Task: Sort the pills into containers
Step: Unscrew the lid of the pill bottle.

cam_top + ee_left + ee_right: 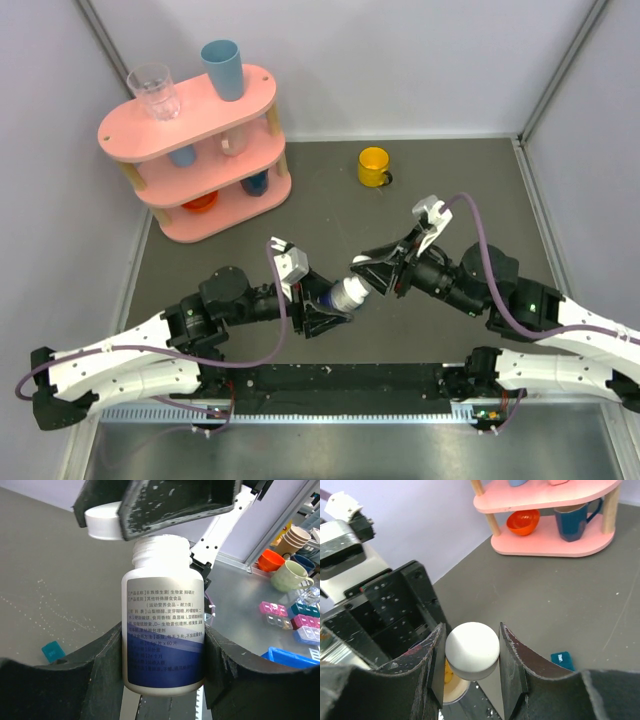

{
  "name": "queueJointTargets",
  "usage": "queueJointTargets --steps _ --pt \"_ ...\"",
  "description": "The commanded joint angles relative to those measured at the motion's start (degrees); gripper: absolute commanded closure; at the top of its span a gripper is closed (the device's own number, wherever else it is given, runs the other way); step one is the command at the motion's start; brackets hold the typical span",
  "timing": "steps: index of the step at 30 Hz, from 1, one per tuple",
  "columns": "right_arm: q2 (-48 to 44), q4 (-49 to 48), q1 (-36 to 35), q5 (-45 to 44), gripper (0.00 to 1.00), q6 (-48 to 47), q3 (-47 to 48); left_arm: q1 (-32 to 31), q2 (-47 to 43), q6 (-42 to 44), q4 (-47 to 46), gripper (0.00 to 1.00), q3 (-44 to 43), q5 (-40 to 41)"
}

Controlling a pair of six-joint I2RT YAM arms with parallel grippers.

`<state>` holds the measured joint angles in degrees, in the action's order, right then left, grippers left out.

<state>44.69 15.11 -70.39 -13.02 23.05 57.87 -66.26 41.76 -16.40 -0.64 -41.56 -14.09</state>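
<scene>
My left gripper (pixel 335 306) is shut on a white pill bottle (pixel 347 295) with a blue label (pixel 162 625), holding it round the lower body above the table's middle. The bottle's threaded neck (pixel 161 551) is bare. Just off it, my right gripper (pixel 372 272) is shut on the white cap (pixel 472 647), which also shows at the top of the left wrist view as the cap (pixel 102 522). Yellow pills (pixel 447 672) show inside the open bottle mouth under the cap. A small dark-teal container (pixel 562 660) lies on the grey table, the same container (pixel 52 651) left of the bottle.
A yellow mug (pixel 373 166) stands at the back centre. The pink three-tier shelf (pixel 150 135) at the back left carries cups and a bowl. Beyond the table's near edge lie coloured pill boxes (pixel 300 620), a blue tray (pixel 292 657) and stacked cups (pixel 292 575).
</scene>
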Motion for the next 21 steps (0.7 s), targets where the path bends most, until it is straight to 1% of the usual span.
queueJointTargets --steps 1,5,10,13,17,20,21 --pt "0.14 -4.39 -0.45 -6.23 1.00 -2.57 3.92 -0.01 -0.54 -0.38 -6.56 1.00 0.34 -1.91" --pt "-0.83 -4.83 -0.36 -9.39 1.00 -3.27 4.28 -0.10 -1.59 -0.38 -6.39 1.00 0.95 -0.86" --pt "-3.28 0.08 -0.36 -11.50 1.00 -1.87 2.96 -0.01 -2.99 0.41 -4.20 1.00 1.57 2.74" --pt "-5.39 2.28 -0.27 -12.82 1.00 -0.20 0.59 -0.01 -3.61 1.37 -3.31 1.00 2.53 3.63" --pt "-9.17 4.13 -0.45 -13.88 1.00 1.38 -2.66 -0.01 -4.84 2.34 -8.30 1.00 8.14 2.84" --pt "-10.32 6.06 -0.36 -13.88 1.00 2.53 -4.07 -0.01 -4.76 2.69 -11.56 1.00 12.36 3.19" --pt "-10.50 6.42 -0.45 -13.70 1.00 3.05 -4.43 -0.01 -4.67 2.52 -14.62 1.00 13.60 3.45"
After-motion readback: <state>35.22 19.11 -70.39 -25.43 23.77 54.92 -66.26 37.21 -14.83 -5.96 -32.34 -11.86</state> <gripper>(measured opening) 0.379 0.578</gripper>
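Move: The right hand already has the white lid pinched in its fingertips. The open mouth of the pill bottle is close by, about 4 cm back towards the base, 1 cm to the left and some 2 cm lower, and the teal pill case lies on the table roughly 9 cm ahead, 1 cm to the right and 24 cm below. From the left hand, whose fingers hold the bottle's body, the lid is about 4 cm ahead, 4 cm to the right and 5 cm above. The right hand carries the freed lid away from the bottle mouth, first about 2 cm forward with a slight rise, then swinging some 6 cm to its right and sinking back to its starting height, while the wrist turns roughly 10 degrees clockwise and the fingers keep their pinch. The left hand keeps its grip on the bottle's body, almost still at first, then sinks about 3 cm at the end, with its fingers' opening unchanged. ##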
